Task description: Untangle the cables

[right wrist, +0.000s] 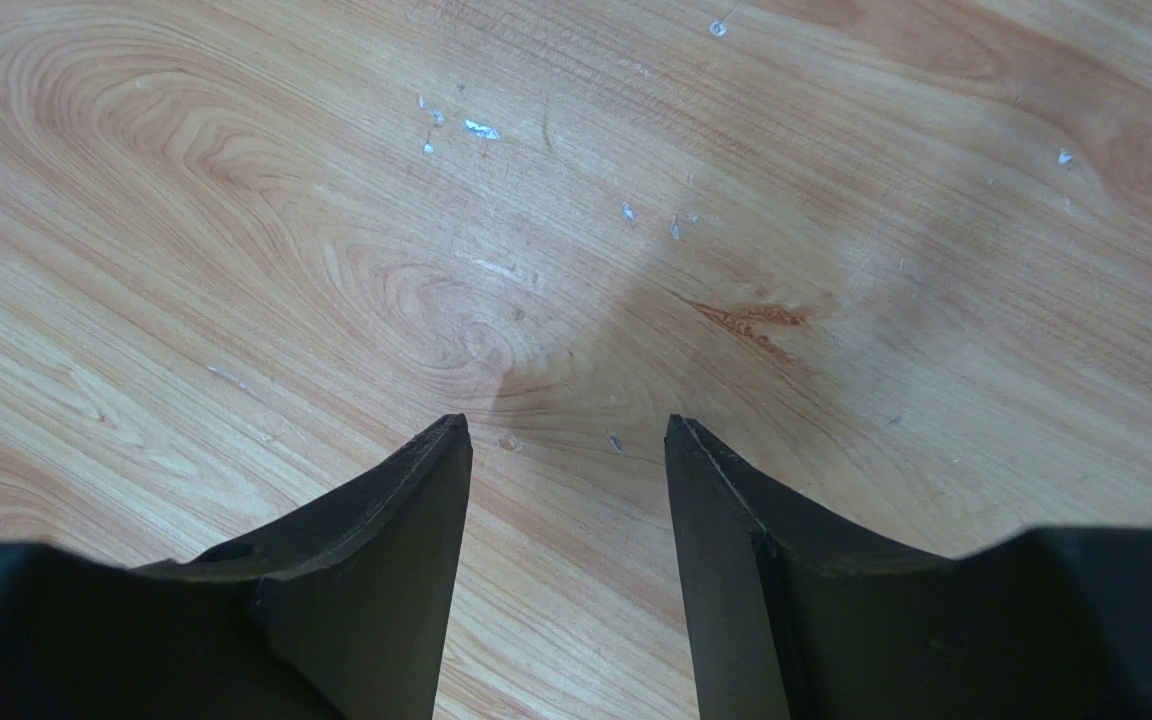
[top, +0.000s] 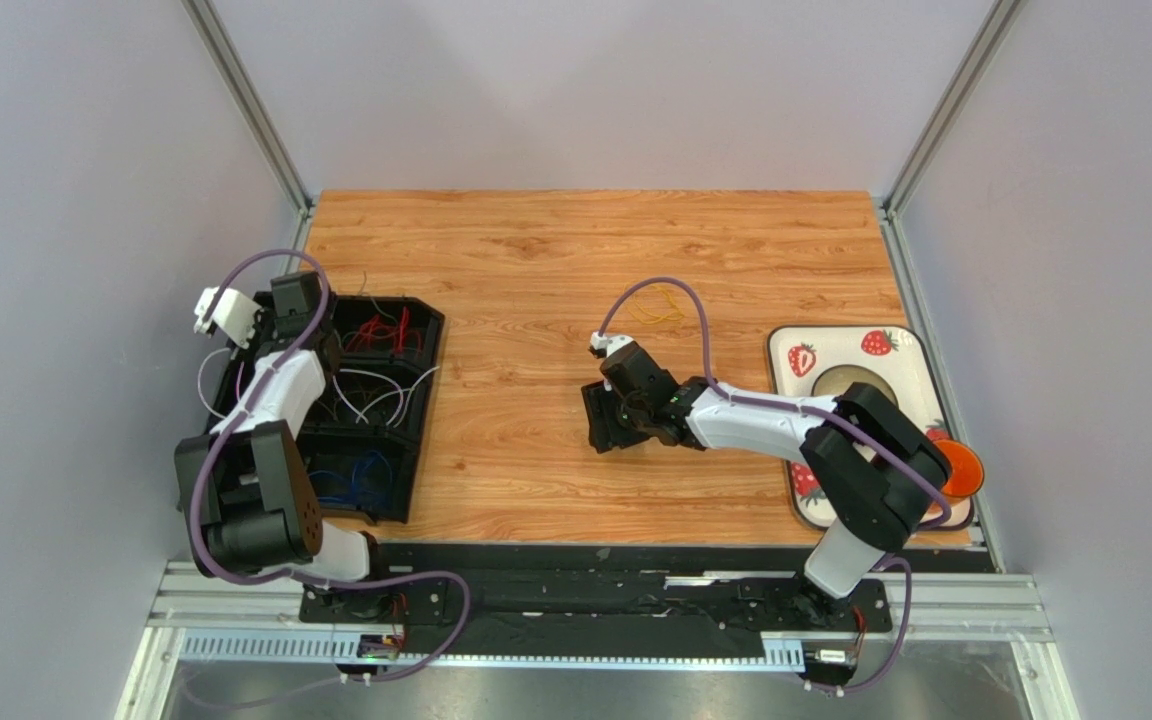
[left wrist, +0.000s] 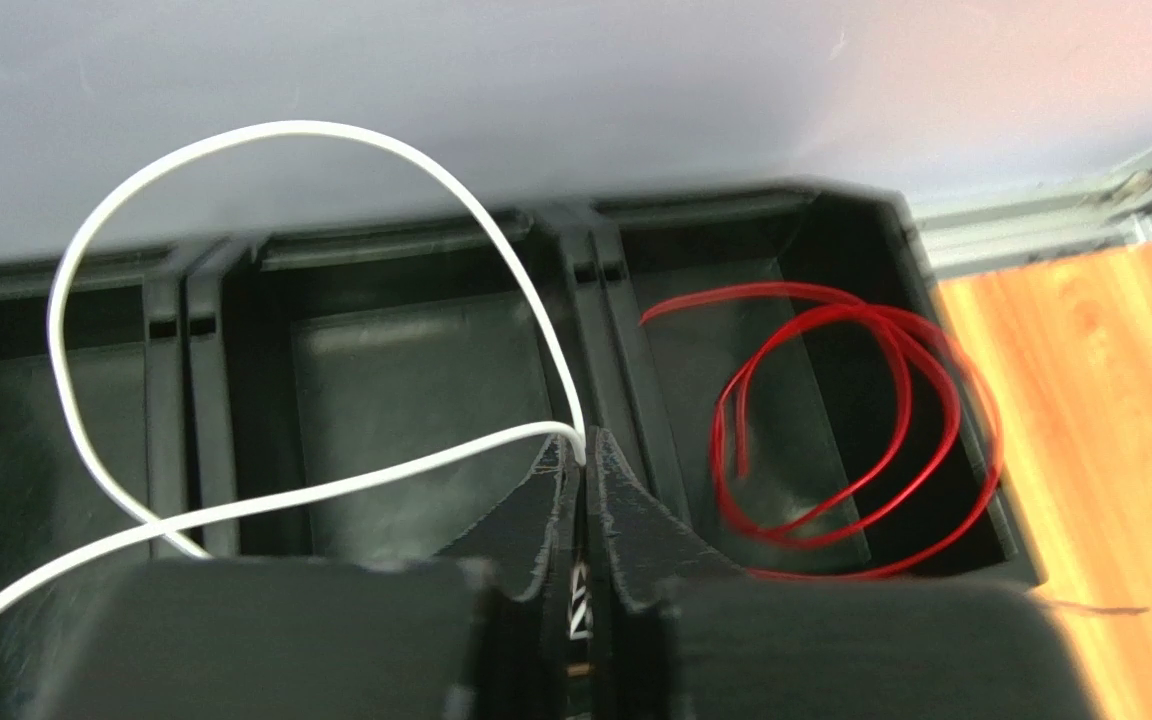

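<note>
A black compartment tray at the table's left holds the cables: red loops, white loops and blue ones. My left gripper hovers over the tray's far end. In the left wrist view its jaws stand almost together, with a white cable pinched at the very tips. That cable arcs up over the middle compartment and off to the lower left. A red cable lies coiled in the compartment to the right. My right gripper is open over bare wood, holding nothing. A yellow cable lies behind it.
A strawberry-patterned plate sits at the right edge of the table, with an orange object beside it. Grey walls close in on the left, the back and the right. The tray's far wall is close to the left wall.
</note>
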`<state>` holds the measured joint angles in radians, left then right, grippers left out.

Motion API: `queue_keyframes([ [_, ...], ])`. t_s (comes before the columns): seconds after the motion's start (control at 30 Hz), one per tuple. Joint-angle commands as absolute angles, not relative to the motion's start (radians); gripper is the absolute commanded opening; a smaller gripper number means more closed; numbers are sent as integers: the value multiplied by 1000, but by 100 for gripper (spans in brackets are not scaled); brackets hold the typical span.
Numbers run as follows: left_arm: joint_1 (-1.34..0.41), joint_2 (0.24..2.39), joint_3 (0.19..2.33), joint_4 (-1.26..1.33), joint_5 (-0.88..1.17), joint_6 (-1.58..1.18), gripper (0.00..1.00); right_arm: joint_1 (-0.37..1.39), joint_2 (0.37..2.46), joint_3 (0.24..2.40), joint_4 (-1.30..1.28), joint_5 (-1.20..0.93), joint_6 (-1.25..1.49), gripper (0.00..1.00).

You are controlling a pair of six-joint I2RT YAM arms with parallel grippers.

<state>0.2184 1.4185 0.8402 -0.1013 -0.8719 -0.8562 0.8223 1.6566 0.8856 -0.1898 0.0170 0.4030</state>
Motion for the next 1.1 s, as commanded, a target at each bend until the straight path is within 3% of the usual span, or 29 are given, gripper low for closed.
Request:
queue_keyframes([
  [0.0,241,1454,945,-265,-842,-960,20,825,1635,894,-167,17,393,54],
  [0.2,264,1470,968,-288,-804,-988,35,825,1638,896,-167,15,394,54],
  [0.47,272,1401,974,-291,-766,-951,35,825,1640,897,-167,17,394,54],
  [0.73,271,1238,943,-245,-540,-798,34,825,1638,894,-163,15,393,54],
  [0.93,272,1097,902,-273,-385,-680,40,825,1635,888,-153,15,393,56],
  [0.97,272,1089,916,-311,-350,-652,46,825,1635,888,-152,15,393,56],
  [1.07,272,1066,977,-432,-257,-620,51,825,1634,888,-150,17,394,55],
])
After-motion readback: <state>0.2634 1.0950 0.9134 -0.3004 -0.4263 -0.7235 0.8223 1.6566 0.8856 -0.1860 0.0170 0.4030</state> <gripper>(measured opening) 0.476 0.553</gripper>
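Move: Just below the left hand, which still has the white cable at its barely parted fingertips, is the box's middle outer compartment: its centre is about 12 cm down, 4 cm back and 2 cm right. The red coil in the next compartment sits 7 cm ahead, 4 cm right; the middle inner compartment, holding more white cable, is 4 cm back, 16 cm right, both equally low. From the idle right hand the outer compartment is some 41 cm left, 5 cm ahead. Opening its fingers to about half, the left hand lets go of the white cable over the middle outer compartment, sinking barely 1 cm while it lingers there. It then climbs away about 9 cm, drawing some 5 cm right towards the inner compartments as the hand turns roughly 20 degrees clockwise. ##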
